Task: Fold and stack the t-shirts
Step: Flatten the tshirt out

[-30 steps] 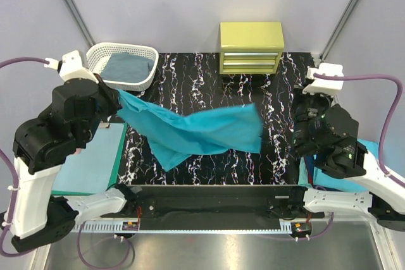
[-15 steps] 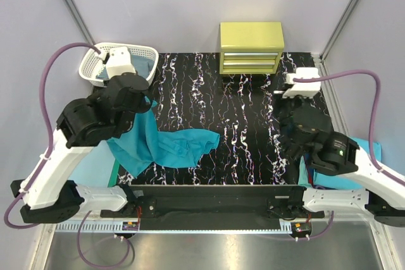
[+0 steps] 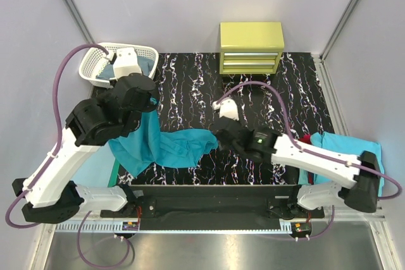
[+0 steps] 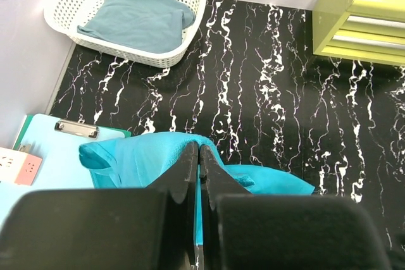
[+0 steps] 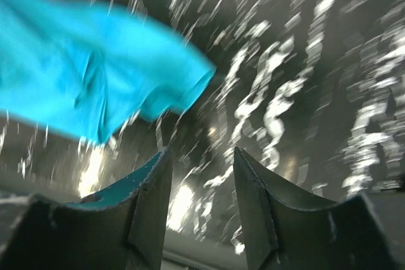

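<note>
The teal t-shirt (image 3: 180, 148) lies crumpled on the black marbled table (image 3: 253, 99), and its left end is lifted. My left gripper (image 4: 198, 147) is shut on a fold of this shirt (image 4: 139, 159); in the top view the arm hides those jaws. My right gripper (image 3: 217, 136) reaches in from the right and hangs just off the shirt's right end. The blurred right wrist view shows this gripper (image 5: 201, 153) open, nothing between its fingers, the shirt (image 5: 82, 80) up and to the left. Turquoise (image 3: 345, 147) and red (image 3: 305, 138) t-shirts lie at the table's right edge.
A white basket (image 3: 101, 79) at the back left holds a grey-blue shirt (image 3: 140, 62). A yellow-green drawer chest (image 3: 251, 47) stands at the back centre. A mint clipboard (image 4: 57, 150) lies at the left edge, partly under the teal shirt. The right arm (image 3: 304, 156) stretches across the front right.
The teal shirt, spread in the air a second ago, has dropped onto the table. The right arm has swung from the right side to the middle, and its jaws have opened.
</note>
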Controlling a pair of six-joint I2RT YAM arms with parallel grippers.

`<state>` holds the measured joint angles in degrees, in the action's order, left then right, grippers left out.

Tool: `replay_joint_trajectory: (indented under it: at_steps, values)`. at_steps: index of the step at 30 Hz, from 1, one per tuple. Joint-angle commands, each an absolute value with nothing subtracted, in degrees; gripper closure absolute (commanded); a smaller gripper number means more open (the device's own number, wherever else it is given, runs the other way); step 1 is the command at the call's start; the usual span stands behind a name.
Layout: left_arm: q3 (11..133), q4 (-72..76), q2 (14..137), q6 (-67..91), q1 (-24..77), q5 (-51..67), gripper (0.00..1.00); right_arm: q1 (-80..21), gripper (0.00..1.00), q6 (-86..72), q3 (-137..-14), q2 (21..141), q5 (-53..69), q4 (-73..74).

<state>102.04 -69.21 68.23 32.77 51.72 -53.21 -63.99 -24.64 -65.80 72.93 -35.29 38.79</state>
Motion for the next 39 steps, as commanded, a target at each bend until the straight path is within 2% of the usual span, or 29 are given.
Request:
replay_joint_trajectory:
  at_steps: [1, 9, 21, 33, 39]
  values:
    - [100.72, -65.74, 66.62, 33.05, 51.59, -54.49, 1.0, -63.81, 0.49, -29.27, -65.04, 78.02, -22.42, 33.84]
    - [97.47, -65.92, 64.78, 34.19, 51.5, -53.35, 1.0, -66.0, 0.46, -27.69, -70.13, 85.42, -15.3, 30.41]
    - [95.27, -67.24, 62.49, 35.95, 51.42, -51.68, 1.0, -67.76, 0.48, -27.16, -79.71, 102.2, -7.74, 26.28]
    - [94.48, -67.68, 61.96, 35.77, 51.42, -50.54, 1.0, -67.76, 0.49, -26.81, -85.16, 111.97, -8.96, 24.61]
    - [94.48, -67.67, 61.17, 34.98, 51.42, -50.54, 1.0, -66.71, 0.49, -27.51, -84.82, 112.06, -12.3, 24.52]
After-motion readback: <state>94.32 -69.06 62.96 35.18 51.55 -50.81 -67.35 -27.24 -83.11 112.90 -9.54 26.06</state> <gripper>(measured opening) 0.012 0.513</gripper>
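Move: The tail of the t-shirt on the table has its middle about 18 cm left of the right hand, 2 cm nearer the base and 19 cm below. From the left hand, which already holds the shirt up, that tail lies 10 cm right, 4 cm back and 38 cm down; the white basket is some 27 cm ahead and 13 cm left, the clipboard 24 cm left and 8 cm back, both well below. Half-open, the right hand sweeps about 18 cm left and 15 down to the tail; the left hand keeps hold. ##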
